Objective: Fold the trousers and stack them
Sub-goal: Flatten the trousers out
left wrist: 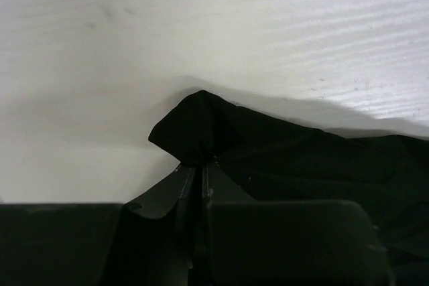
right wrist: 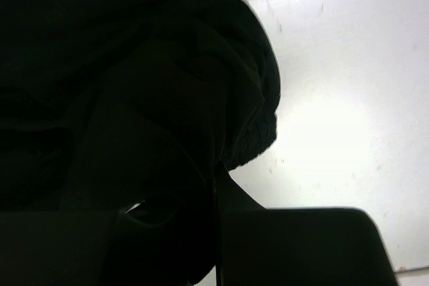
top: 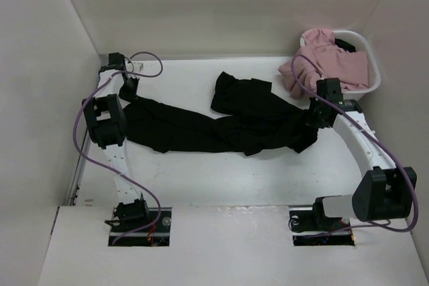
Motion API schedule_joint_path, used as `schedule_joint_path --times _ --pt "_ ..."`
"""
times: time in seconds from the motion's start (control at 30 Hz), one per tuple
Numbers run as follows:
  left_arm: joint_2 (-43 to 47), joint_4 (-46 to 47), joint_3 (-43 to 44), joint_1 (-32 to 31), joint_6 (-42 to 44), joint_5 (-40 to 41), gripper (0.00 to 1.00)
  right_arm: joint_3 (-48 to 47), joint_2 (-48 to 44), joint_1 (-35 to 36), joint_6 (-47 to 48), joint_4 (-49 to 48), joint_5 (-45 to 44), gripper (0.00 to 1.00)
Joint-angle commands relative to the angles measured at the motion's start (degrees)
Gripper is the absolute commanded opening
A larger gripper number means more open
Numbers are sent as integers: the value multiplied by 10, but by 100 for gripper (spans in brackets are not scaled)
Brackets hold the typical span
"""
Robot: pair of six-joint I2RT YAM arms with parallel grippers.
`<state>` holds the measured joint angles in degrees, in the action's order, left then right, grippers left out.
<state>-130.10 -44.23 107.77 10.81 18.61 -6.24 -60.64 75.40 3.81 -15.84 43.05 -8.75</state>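
The black trousers [top: 221, 125] lie stretched across the middle of the white table, one part folded up toward the back. My left gripper [top: 129, 96] is at their left end, shut on a pinched corner of the cloth [left wrist: 194, 132]. At the right end my right gripper [top: 312, 125] is shut on the bunched ribbed edge of the trousers [right wrist: 255, 112]. In both wrist views the jaws meet with black fabric pinched at their tips.
A white basket [top: 370, 72] holding pink garments [top: 328, 61] stands at the back right corner, just behind the right arm. White walls enclose the table on the left, back and right. Purple cables loop round both arms.
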Motion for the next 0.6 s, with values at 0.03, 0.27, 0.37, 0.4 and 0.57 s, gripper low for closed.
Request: schedule_joint_path --times 0.03,0.27,0.37,0.4,0.57 --pt "136 88 87 55 -9 11 0 -124 9 -18 5 -39 -11 0" --pt "307 85 17 137 19 -68 1 -100 -65 -32 3 -31 -17 0" --pt "374 85 -79 169 45 -112 4 -62 -94 -23 -2 -21 -10 0" --pt "392 81 -116 180 55 -122 4 -46 -102 -16 -3 -20 -7 0" --pt "467 62 -342 232 152 -134 6 60 -149 17 -33 -23 -5 2"
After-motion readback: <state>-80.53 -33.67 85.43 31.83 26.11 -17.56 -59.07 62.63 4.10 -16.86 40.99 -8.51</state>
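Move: My left hand pinches the trousers' far left corner just above the table, with the left table edge about 11 cm straight to its left. The trousers' near left edge lies some 19 cm back and 11 cm to the right. My right hand holds their right end, 12 cm or so up. From there the loose far flap is roughly 22 cm ahead and 28 cm left; the laundry basket is about 24 cm ahead and 10 cm right. My left hand keeps its pinch and whips the corner up some 30 cm and about 10 cm left, out past the table edge, then sweeps back and begins to sink, the fingers tipping up and forward about 40 degrees. My right hand, still gripping, swings up and a little forward, then draws back and partly down again. ##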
